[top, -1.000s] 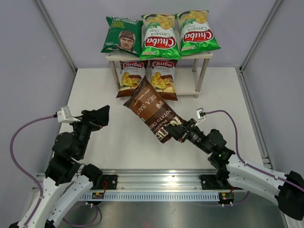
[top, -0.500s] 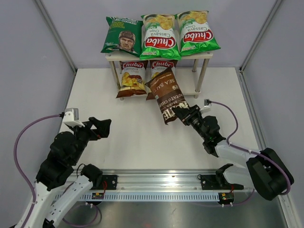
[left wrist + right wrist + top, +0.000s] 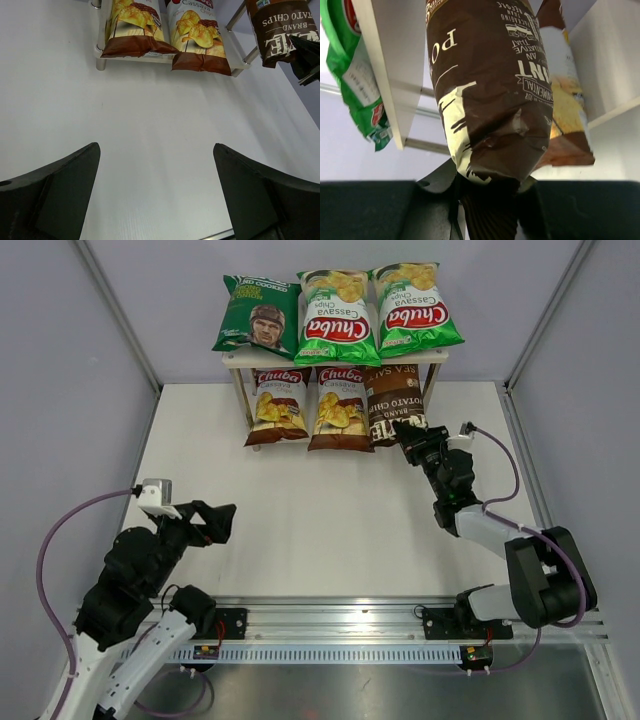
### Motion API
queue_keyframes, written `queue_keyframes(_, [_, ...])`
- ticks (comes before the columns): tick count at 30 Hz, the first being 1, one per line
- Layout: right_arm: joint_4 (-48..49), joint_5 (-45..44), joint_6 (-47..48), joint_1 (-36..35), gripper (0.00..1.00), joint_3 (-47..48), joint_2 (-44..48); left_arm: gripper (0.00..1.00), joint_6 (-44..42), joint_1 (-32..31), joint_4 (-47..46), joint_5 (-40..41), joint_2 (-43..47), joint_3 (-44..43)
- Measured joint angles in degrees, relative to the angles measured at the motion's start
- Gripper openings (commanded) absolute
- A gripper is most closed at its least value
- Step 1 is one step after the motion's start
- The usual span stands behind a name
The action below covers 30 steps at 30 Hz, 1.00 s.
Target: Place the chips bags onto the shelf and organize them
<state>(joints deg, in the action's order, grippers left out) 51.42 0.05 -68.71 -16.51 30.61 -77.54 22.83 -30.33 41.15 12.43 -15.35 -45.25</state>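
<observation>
The shelf (image 3: 427,405) stands at the back. Its top board carries a dark green bag with a man's face (image 3: 258,315) and two bright green Chuba bags (image 3: 338,316) (image 3: 415,308). Two brown-and-white Chuba bags (image 3: 279,405) (image 3: 341,408) lean in the lower tier. My right gripper (image 3: 418,435) (image 3: 490,187) is shut on the top seam of the dark brown Kettle bag (image 3: 396,402) (image 3: 490,90). The bag's far end reaches in under the top board (image 3: 382,65), in the right slot. My left gripper (image 3: 215,515) (image 3: 155,146) hangs open over bare table at the near left.
Grey enclosure walls close in left, right and behind the shelf. A metal rail (image 3: 340,625) with both arm bases runs along the near edge. Purple cables (image 3: 495,455) loop off each wrist.
My right arm has carried the Kettle bag from mid-table back to the shelf's lower right slot, turning it lengthwise. The left arm drew back a little toward its base, still open.
</observation>
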Motion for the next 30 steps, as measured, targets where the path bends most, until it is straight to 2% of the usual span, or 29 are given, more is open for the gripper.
queue_keyframes(11, [-1.5, -6.7, 6.8, 0.7, 0.00, 5.8, -9.1, 0.99, -0.1, 0.0, -0.1, -0.3, 3.0, 0.8])
queue_keyframes(18, [-3.6, -9.9, 13.4, 0.7, 0.00, 9.2, -11.8, 0.99, -0.2, 0.0, -0.1, -0.9, 3.0, 0.9])
queue_keyframes(30, [-3.3, -9.6, 18.5, 0.7, 0.00, 12.1, -21.0, 0.99, -0.3, 0.0, -0.1, -1.3, 3.0, 0.9])
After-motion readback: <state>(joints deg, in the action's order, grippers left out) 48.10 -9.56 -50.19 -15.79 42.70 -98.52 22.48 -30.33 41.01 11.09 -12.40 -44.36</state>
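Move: Ahead of the right hand, which already grips the brown potato bag by its lower end, the free right-hand slot on the lower shelf centres about 15 cm forward, 1 cm right and 5 cm lower. The middle Chuba bag stands about level with the slot, 11 cm left of the hand; the shelf's right front post is roughly 9 cm ahead and 7 cm right. From the left hand, the slot lies some 37 cm forward, 37 cm right and 8 cm lower. Sliding the brown potato bag top end first into the gap between the middle Chuba bag and the right front post, the right hand goes about 8 cm forward, drifting slightly right, and sinks some 9 cm, the last stretch almost straight down. Meanwhile it rolls its left side down by about 20 degrees, swings its fingers some 10 degrees clockwise and tips them slightly down, keeping its pinch on the bag's lower end. ##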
